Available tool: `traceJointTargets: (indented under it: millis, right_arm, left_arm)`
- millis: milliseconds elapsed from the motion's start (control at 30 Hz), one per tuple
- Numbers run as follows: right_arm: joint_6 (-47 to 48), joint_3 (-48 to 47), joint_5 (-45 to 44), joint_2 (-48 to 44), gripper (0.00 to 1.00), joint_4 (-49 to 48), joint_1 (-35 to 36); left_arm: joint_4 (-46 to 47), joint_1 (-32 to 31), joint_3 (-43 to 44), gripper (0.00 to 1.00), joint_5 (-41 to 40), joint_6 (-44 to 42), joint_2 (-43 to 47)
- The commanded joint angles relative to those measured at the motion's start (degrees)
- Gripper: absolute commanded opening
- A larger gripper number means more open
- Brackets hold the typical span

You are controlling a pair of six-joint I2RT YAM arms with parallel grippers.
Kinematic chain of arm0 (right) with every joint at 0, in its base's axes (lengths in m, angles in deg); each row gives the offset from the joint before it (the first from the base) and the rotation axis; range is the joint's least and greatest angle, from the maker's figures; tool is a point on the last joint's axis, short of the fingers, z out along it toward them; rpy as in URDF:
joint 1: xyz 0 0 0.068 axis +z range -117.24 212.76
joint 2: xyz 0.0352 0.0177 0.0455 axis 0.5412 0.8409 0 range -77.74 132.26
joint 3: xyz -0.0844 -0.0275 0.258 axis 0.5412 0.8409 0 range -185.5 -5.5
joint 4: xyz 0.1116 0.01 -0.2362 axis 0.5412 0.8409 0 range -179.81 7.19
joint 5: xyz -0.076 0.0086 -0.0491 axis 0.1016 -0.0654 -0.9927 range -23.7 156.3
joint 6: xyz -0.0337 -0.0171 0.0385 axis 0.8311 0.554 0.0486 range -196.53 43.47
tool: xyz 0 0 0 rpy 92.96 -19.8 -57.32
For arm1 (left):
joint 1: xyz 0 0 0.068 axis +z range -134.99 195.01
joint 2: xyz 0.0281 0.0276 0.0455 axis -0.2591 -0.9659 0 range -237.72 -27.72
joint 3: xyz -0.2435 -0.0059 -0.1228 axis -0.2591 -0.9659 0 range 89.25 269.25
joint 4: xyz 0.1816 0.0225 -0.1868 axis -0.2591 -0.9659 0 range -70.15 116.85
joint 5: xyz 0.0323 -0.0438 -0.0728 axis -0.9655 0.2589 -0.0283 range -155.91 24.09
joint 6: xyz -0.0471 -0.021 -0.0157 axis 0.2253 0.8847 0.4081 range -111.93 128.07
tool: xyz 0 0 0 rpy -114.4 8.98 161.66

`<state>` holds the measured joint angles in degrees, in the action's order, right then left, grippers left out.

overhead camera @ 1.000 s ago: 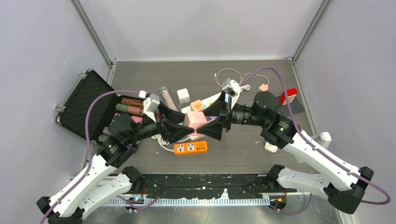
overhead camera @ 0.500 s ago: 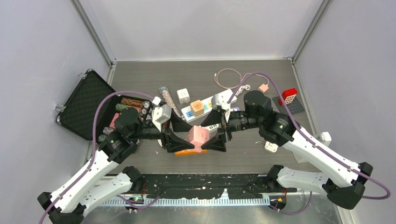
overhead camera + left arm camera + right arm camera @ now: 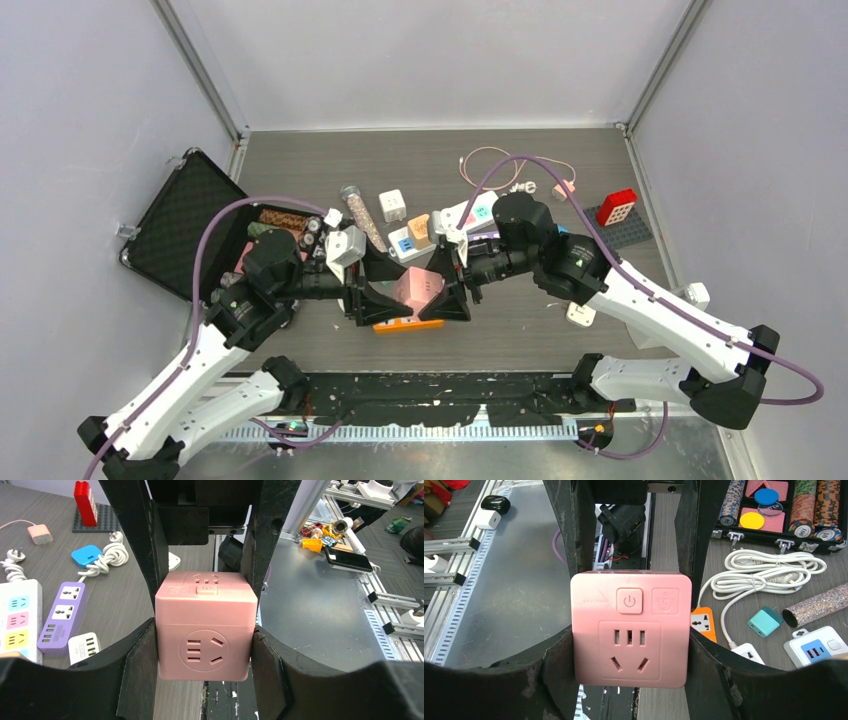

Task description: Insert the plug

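Note:
A pink cube socket (image 3: 417, 287) hangs in the air between both grippers, just over the orange power strip (image 3: 405, 323) on the table. My left gripper (image 3: 388, 298) is shut on the cube's sides from the left. In the left wrist view the cube (image 3: 205, 625) fills the gap between the fingers of my left gripper (image 3: 205, 667). My right gripper (image 3: 446, 290) is shut on it from the right. In the right wrist view my right gripper (image 3: 630, 667) holds the cube (image 3: 630, 630), whose power button faces that camera, with the orange strip (image 3: 703, 622) beside it. No prongs show.
An open black case (image 3: 180, 225) of poker chips lies at the left. White power strips (image 3: 445, 222), a white charger (image 3: 392, 205), a glitter tube (image 3: 358, 212), a pink cable (image 3: 500, 160) and a red brick (image 3: 617, 207) lie behind. A white coiled cable (image 3: 769, 572) lies near the orange strip.
Both arms have carried the pink cube together toward the near edge and lower, from over the white strips to just above the orange power strip. Both grips have held.

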<state>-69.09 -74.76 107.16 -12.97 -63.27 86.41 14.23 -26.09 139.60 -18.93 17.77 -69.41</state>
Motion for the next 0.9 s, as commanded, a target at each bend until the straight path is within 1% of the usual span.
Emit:
traceJointTargets:
  millis: [0, 33, 67, 100, 133, 167, 200, 233, 267, 300, 333, 400, 467, 533, 567, 600, 733, 800, 867]
  right_arm:
    - [-0.9, -2.9, -1.7, 0.3, 0.16, -0.6, 0.1]
    - [-1.1, -3.0, -2.1, 0.3, 0.11, -0.7, 0.2]
    - [-1.2, -3.0, -2.6, 0.1, 0.07, -0.7, 0.1]
    - [-1.6, -2.9, -3.9, -0.1, 0.06, -1.0, 0.1]
    - [-1.8, -2.8, -4.9, -0.5, 0.06, -1.2, 0.1]
    - [-2.4, -2.7, -7.4, -0.7, 0.05, -1.4, 0.1]
    - [-2.7, -2.6, -8.8, -1.0, 0.05, -1.5, 0.1]
    - [-3.1, -2.5, -12.3, -1.4, 0.05, -1.3, 0.1]
    - [-3.4, -2.5, -15.9, -1.6, 0.05, -1.1, 0.1]
    - [-4.2, -2.2, -17.8, -2.0, 0.05, -0.7, -0.1]
    - [-4.8, -2.1, -21.9, -2.2, 0.05, -0.5, -0.2]
    - [-6.8, -1.4, -27.3, -2.5, 0.05, -0.1, -1.0]
    - [-11.2, -0.9, -32.5, -2.4, 0.05, 0.1, -2.5]
    - [-12.7, -0.3, -38.0, -1.4, 0.05, 0.0, -3.1]
    - [-14.1, 0.0, -40.3, -0.3, 0.05, -0.4, -3.7]
    - [-14.7, 0.8, -44.9, 0.3, 0.05, -1.4, -3.9]
    - [-17.6, 2.9, -56.1, 5.9, 0.05, -4.5, -6.9]
    - [-17.9, 3.9, -56.4, 8.4, 0.05, -7.2, -9.1]
    - [-17.8, 4.9, -54.9, 10.4, 0.05, -10.2, -11.2]
  left_arm:
    - [1.9, -0.2, 3.1, 0.03, -1.5, -0.4, 0.8]
    - [1.8, -0.3, 2.9, 0.18, -2.2, -0.3, 0.8]
    - [1.7, -0.2, 2.7, 0.38, -3.2, -0.1, 0.9]
    - [1.8, -0.2, 2.5, 0.6, -4.5, 0.1, 1.1]
    - [1.8, -0.2, 2.3, 0.75, -6.1, 0.3, 1.4]
    - [1.7, -0.2, 2.2, 0.84, -7.5, 0.4, 1.8]
    - [1.5, -0.2, 2.0, 0.9, -9.6, 0.5, 2.3]
    - [1.1, -0.2, 1.9, 0.98, -12.7, 0.4, 2.9]
    - [0.2, -0.2, 1.9, 0.99, -16.3, 0.4, 3.5]
    - [-2.3, -0.2, 1.9, 1.0, -21.2, -0.3, 4.1]
    - [-4.8, -0.2, 2.1, 1.0, -27.3, -1.2, 4.7]
    - [-10.6, -0.2, 2.6, 1.0, -41.9, -1.2, 5.6]
    - [-15.1, 0.0, 2.6, 1.0, -55.8, -0.5, 6.0]
    - [-17.8, 0.2, 2.4, 1.0, -60.4, 0.7, 5.9]
    - [-18.4, 0.2, 2.0, 1.0, -60.8, 1.3, 5.9]
    - [-18.5, 0.2, 1.4, 1.0, -60.6, 2.2, 6.1]
    - [-15.9, 0.2, -2.1, 1.0, -58.4, 6.0, 7.6]
    - [-14.9, 0.2, -3.4, 1.0, -57.3, 7.7, 8.4]
    - [-14.3, 0.2, -4.3, 1.0, -56.4, 8.7, 8.8]
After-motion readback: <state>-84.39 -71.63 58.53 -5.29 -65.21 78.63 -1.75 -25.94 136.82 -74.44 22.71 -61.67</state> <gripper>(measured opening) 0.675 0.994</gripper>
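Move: Ahead of the right hand, which already holds the pink cube plug together with the left, the long white power strip has its middle some 38 cm farther out, about 6 cm to the right and nearly 30 cm lower. A tan cube sits on its near end, about 35 cm ahead and 1 cm left; a white cube adapter stands about 45 cm ahead, 8 cm left. The purple strip lies roughly 34 cm ahead, 14 cm right. From the left hand the white strip is about 38 cm ahead, 8 cm right. Opening wide, the left fingers let go of the pink cube plug, and that hand swings away forward and left, sinking some, as it turns over 50 degrees counter-clockwise. The right hand keeps its grip and carries the cube about 18 cm forward towards the white strip, moving a little right and descending faster near the end, its fingers swinging clockwise from pointing left to well forward. ##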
